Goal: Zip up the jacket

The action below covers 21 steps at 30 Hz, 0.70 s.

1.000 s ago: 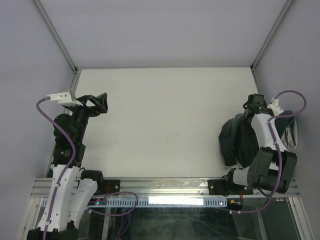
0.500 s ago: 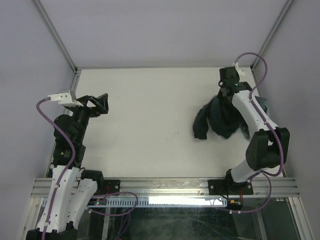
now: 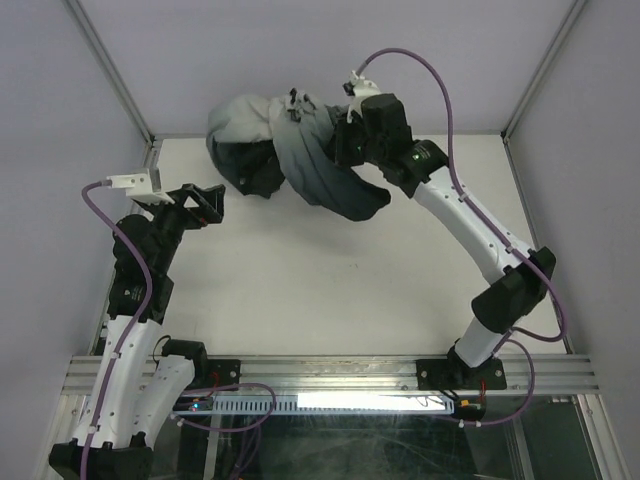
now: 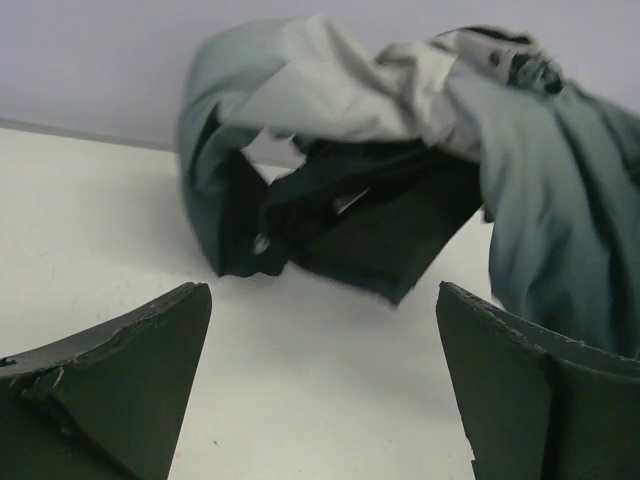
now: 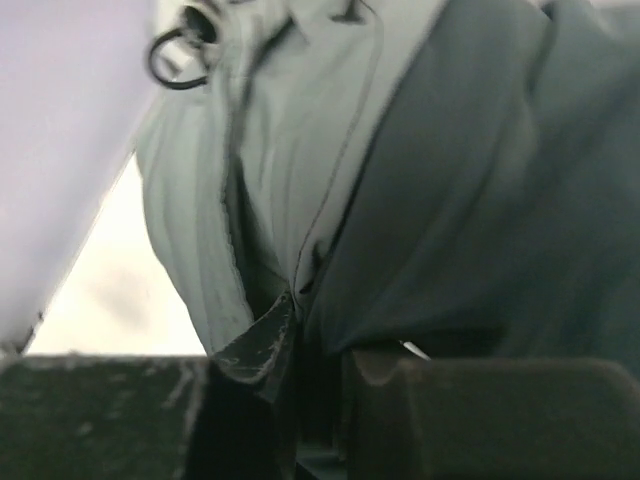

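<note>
The jacket (image 3: 290, 150) hangs bunched in the air over the table's far edge, light grey on top and dark teal-black below. My right gripper (image 3: 345, 140) is shut on a fold of the jacket (image 5: 330, 200), with cloth pinched between its fingers (image 5: 250, 350). A metal ring (image 5: 175, 55) dangles from the fabric at the upper left of the right wrist view. My left gripper (image 3: 200, 205) stands open at the table's left side, apart from the jacket (image 4: 400, 180), which fills the space ahead of its fingers (image 4: 140, 360). The zipper line is hidden in the folds.
The white table (image 3: 330, 260) is bounded by purple-grey walls and metal corner posts (image 3: 110, 70). An aluminium rail (image 3: 330, 370) runs along the near edge beside both arm bases.
My right arm swept from the right edge up and left to the far middle, carrying the jacket off the table. The left arm barely moved.
</note>
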Tool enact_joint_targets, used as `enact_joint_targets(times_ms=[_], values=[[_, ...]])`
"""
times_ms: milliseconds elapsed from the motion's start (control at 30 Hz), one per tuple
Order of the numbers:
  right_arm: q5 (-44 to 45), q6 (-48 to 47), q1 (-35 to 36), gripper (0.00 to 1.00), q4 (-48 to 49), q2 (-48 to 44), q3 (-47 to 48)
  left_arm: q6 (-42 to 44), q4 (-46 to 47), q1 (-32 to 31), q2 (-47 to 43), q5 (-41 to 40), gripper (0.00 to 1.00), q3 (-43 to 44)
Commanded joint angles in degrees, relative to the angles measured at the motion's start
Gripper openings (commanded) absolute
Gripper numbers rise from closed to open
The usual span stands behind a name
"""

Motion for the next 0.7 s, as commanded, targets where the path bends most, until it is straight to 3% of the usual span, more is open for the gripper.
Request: enact_joint_targets(times_ms=[0,167,333,500,667], values=[[-4.9,0.3,-0.2,0.23,4.8,-6.8,-13.3,-1.3,-0.2,-0.4,1.2,2.8,0.99,3.3],[3.9,0.7,-0.9,0.51,2.0,-10.7,-27.2,-2.0,-1.7,-0.4,4.1,3.9,0.99,4.0],[2.3,-2.6,1.5,0.71,2.0,-14.8,-32.7,-2.4,-3.7,-0.3,8.8,4.7,0.99,5.2],[-1.1,-6.6,6.1,0.79,5.3,-14.1,-36.1,-5.7,-7.1,-0.3,15.9,3.9,0.99,6.3],[-0.3,-8.8,11.1,0.83,9.1,-7.1,-37.3,-6.5,-10.6,-0.3,23.9,2.5,0.99,8.1]])
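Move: The right hand still pinches the jacket's edge high up; the patch of table midway between the arms that it is laid on is about 30 cm below, 7 cm back and 9 cm to the left. The jacket's airborne bulk is roughly 14 cm left, 2 cm ahead and 8 cm lower; its ring toggle hangs some 12 cm left, 7 cm ahead and about level. From the empty left hand, the jacket's bulk is about 14 cm ahead, 14 cm right and 6 cm lower. The right hand brings the jacket out of its swing, dropping fast by about 17 cm and drawing back some 11 cm, swaying right and then left again, while its nearly shut fingers spread steadily to wide open and let go of the cloth as the hand tips further down. The left hand, fingers kept wide open, sinks about 10 cm with increasing speed, reaching a little forward and tipping its fingertips down some 25 degrees over the left part of the table where the jacket comes to lie. ##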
